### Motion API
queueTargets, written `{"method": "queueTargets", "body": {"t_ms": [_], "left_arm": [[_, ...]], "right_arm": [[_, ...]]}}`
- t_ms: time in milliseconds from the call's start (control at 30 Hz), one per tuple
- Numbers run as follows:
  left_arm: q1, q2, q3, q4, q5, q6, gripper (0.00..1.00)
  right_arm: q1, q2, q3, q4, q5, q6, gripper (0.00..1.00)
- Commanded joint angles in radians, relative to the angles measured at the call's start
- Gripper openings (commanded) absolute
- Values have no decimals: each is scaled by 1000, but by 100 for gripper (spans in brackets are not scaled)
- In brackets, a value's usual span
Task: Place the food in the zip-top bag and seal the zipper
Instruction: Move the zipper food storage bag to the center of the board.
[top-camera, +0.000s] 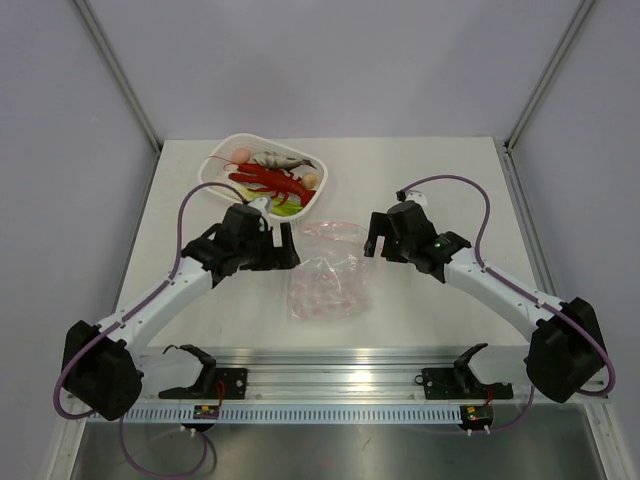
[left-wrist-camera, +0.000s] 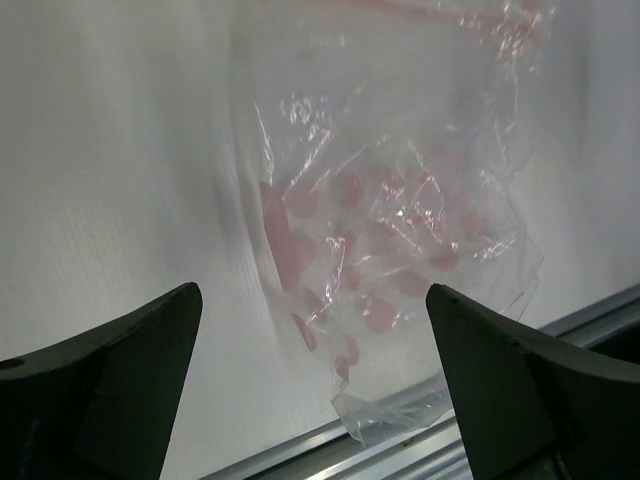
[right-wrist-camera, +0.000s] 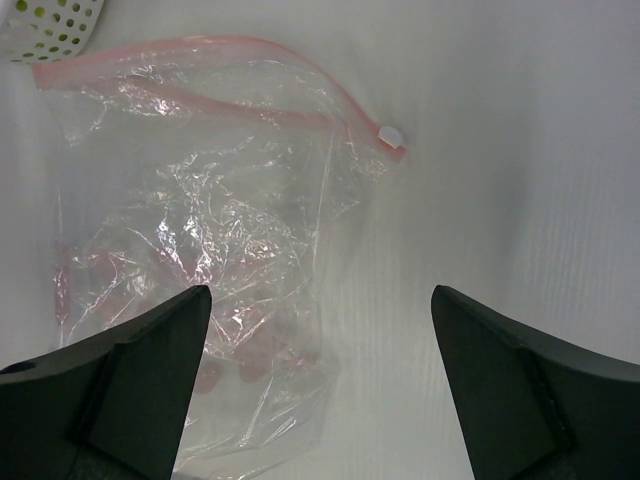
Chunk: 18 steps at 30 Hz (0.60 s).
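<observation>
The food lies in a white perforated basket (top-camera: 222, 152) at the back left: a red lobster (top-camera: 272, 182), a grey fish (top-camera: 279, 159), a green leafy piece (top-camera: 286, 208) and peach round pieces (top-camera: 240, 154). The zip-top bag (top-camera: 325, 272) lies flat and crinkled mid-table, clear with pink spots (left-wrist-camera: 380, 230) (right-wrist-camera: 200, 230). Its pink zipper (right-wrist-camera: 180, 42) runs along the far edge, its two strips apart, with a white slider (right-wrist-camera: 392, 135) at the right end. My left gripper (top-camera: 286, 245) (left-wrist-camera: 312, 295) hovers open at the bag's left edge. My right gripper (top-camera: 374, 240) (right-wrist-camera: 320, 295) hovers open at its right edge. Neither holds anything.
A metal rail (top-camera: 330, 380) runs along the table's near edge, just below the bag's bottom corner (left-wrist-camera: 390, 415). A corner of the basket (right-wrist-camera: 50, 25) shows beyond the bag's mouth. Grey walls enclose the table on three sides.
</observation>
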Motion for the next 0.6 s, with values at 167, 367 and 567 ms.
{"method": "queueTargets", "body": {"t_ms": [167,367,567], "left_arm": [[-145,71,-169,265,182,-200,99],[-329,320,-19,461,253,-304,99],[-388,425,167,526,438,-324,99]], "right_arm": [[-23,-79,53,-118,107,5,99],[-163,-215,74,-194,40,-1,99],[-217,-332,97,-319,35,-21,99]]}}
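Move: The zip-top bag lies flat, about 11 cm to the right of the open left gripper and 1 cm ahead, some 10 cm below it. From the right hand, also open, its middle is about 10 cm to the left and 3 cm back, again around 10 cm down. Its zipper-slider corner is roughly 8 cm straight ahead of the right hand. The food basket stands about 27 cm ahead of the left hand and 7 cm to its left. Against the bag's left, near side the left gripper, still wide open, comes to push: it sinks about 7 cm while drawing back as much, then sweeps some 20 cm to the right, rising a little at the end and turning clockwise as it tips down. The open right hand gives way, moving about 9 cm right and then also climbing some 7 cm. ##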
